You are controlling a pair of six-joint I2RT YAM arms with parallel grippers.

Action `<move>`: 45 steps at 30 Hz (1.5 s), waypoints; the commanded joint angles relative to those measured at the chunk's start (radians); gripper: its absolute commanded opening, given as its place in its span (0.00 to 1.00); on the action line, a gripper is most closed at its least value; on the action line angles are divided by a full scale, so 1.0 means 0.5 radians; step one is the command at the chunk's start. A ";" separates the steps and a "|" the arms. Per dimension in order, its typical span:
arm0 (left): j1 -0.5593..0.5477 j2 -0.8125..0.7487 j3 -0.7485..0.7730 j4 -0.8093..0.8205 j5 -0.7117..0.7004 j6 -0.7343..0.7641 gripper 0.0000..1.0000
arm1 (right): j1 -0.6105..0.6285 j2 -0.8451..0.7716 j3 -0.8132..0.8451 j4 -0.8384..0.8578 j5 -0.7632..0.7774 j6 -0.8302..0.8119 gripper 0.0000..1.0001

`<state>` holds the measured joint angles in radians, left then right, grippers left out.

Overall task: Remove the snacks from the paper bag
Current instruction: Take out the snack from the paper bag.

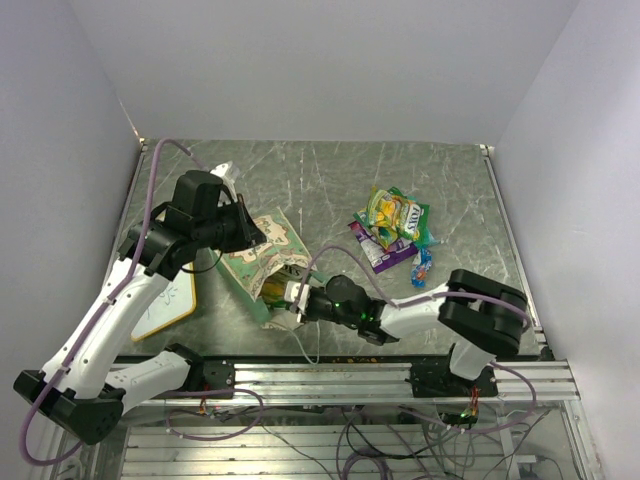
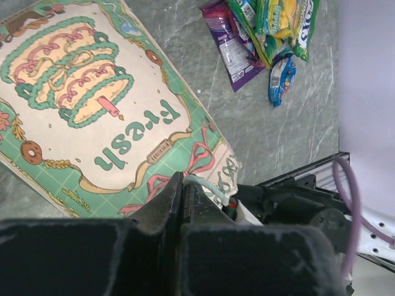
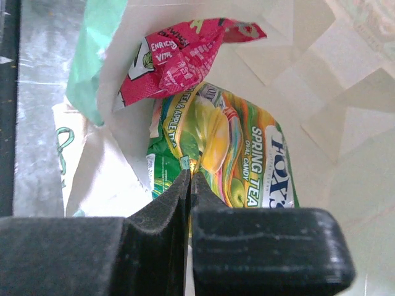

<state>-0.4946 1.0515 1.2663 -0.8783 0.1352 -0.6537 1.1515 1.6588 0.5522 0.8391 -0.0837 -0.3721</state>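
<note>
The paper bag lies on its side, cream with a green cake print, its mouth towards the arms. My left gripper is shut on the bag's thin pale string handle at the mouth, and it shows in the top view. Inside the mouth, my right gripper is shut on the near edge of a yellow-green snack packet; from above it sits at the bag's opening. A pink packet lies deeper in the bag. Several other snacks lie in a pile on the table to the right.
A wood-framed whiteboard lies at the left beside the bag. The right arm's dark wrist sits close under the left gripper. A metal rail runs along the near edge, and walls close in the table on three sides.
</note>
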 commanded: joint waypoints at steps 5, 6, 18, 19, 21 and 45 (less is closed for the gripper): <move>-0.010 0.073 0.076 0.079 -0.213 -0.202 0.07 | 0.000 -0.594 -0.129 -0.370 -0.277 -0.105 0.00; -0.010 0.074 0.065 0.108 -0.216 -0.214 0.07 | -0.001 -0.660 -0.141 -0.424 -0.288 -0.106 0.00; -0.010 0.125 -0.081 0.379 -0.066 -0.284 0.07 | -0.005 -1.178 -0.054 -1.165 -0.321 -0.157 0.00; -0.009 0.125 -0.081 0.390 -0.064 -0.296 0.07 | -0.005 -1.162 -0.037 -1.217 -0.194 -0.118 0.00; -0.010 0.129 -0.079 0.435 -0.024 -0.312 0.07 | -0.045 -1.073 0.022 -1.287 0.038 -0.031 0.00; 0.015 0.226 0.045 0.330 -0.195 -0.292 0.07 | -0.219 -1.270 0.642 -1.865 -0.137 0.092 0.00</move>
<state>-0.4942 1.1809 1.2541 -0.7116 0.0856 -0.7979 1.0462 1.0466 0.7956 -0.0254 -0.1741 -0.3775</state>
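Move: The right hand, reaching left inside the paper bag, already pinches a yellow-green snack; the snack pile it is bound for lies about 19 cm ahead, 26 cm right and 7 cm below. From this hand, the blue snack is some 8 cm ahead, 32 cm right, and the paper bag's middle 9 cm ahead, 5 cm left. From the left hand, the pile lies roughly 14 cm ahead, 34 cm right, 27 cm below. Right hand draws its pinched snack about 15 cm up and 7 right; left, holding the cord, edges forward. ##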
